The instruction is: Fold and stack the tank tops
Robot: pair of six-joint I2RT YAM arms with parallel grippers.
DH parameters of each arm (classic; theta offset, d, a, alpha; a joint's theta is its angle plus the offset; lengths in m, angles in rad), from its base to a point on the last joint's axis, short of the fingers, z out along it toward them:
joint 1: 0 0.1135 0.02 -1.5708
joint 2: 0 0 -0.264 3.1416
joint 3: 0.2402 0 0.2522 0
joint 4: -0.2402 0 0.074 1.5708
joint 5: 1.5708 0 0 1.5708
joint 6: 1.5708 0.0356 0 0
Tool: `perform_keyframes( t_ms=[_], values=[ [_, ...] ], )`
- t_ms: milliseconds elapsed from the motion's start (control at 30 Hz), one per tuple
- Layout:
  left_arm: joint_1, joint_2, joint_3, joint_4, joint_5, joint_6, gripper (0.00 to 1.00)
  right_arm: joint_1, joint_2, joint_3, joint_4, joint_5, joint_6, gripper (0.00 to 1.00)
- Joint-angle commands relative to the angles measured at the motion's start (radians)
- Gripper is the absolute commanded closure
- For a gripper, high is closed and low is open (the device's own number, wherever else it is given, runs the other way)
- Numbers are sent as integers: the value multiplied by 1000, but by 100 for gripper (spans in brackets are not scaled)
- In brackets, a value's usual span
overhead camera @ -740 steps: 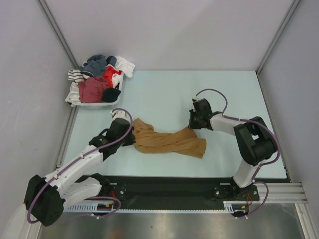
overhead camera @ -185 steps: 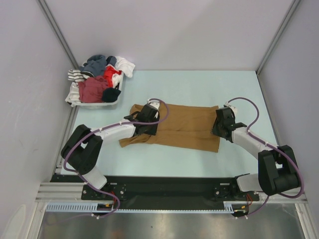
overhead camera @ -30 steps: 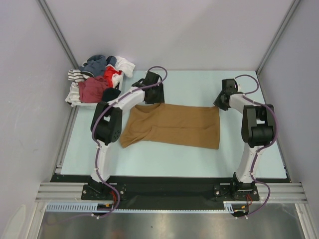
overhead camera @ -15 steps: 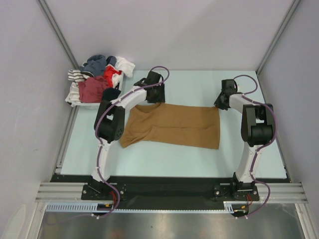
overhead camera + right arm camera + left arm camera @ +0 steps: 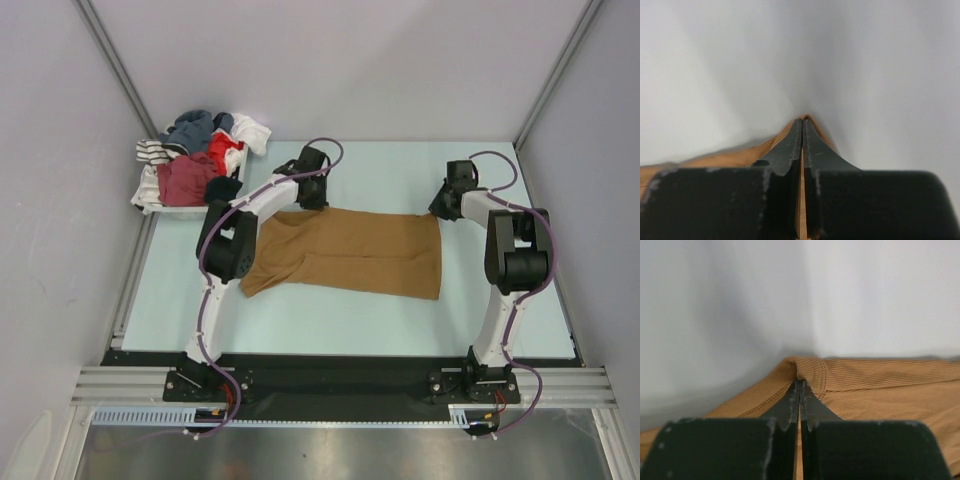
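Observation:
A tan-brown tank top lies spread flat across the middle of the pale table. My left gripper is shut on its far edge; the wrist view shows ribbed tan cloth pinched between the dark fingers. My right gripper is shut on the far right corner, with a strip of tan cloth caught between its fingers. A dark maroon red top sits among mixed clothes at the back left.
A white bin at the back left holds a pile of mixed clothes in blue, white, red and stripes. Grey walls and metal frame posts close in the table on three sides. Both arm bases stand on the black rail at the near edge.
Both grippers have closed on the far edge of the tan-brown tank top. The left gripper has moved toward the back and right onto the cloth's edge. The top itself lies as before.

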Motion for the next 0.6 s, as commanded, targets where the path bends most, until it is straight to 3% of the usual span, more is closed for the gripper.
perform_keyframes(
  t_ms=[0,233,567],
  values=[
    [0,-37,11,34,0,23,100,-15,-62,-26,41,-39,-17,100],
    [2,-185,-114,100,-40,45,100,-30,-115,-64,77,-109,-20,100],
    [2,-247,-146,89,-43,65,100,-74,-159,-78,61,-123,-20,100]
  ],
)
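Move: Still pinched at two spots along its far edge, the folded brown tank top spreads back from both hands. Its near edge, where this far edge is to go, lies about 24 cm straight back from the left hand and 25 cm straight back from the right. The strap end is roughly 15 cm left of the left hand and 13 cm back; the laundry basket is some 32 cm left and 7 cm ahead of it. Lifting the far edge of the tank top between them, both hands keep their fingers shut on the cloth. Each first eases back about 1 cm, the left also drifting 1 cm left, then rises: the left about 5.5 cm with its fingertips tilting slightly outward, the right more slowly, some 2.5 cm, edging right at the end. ##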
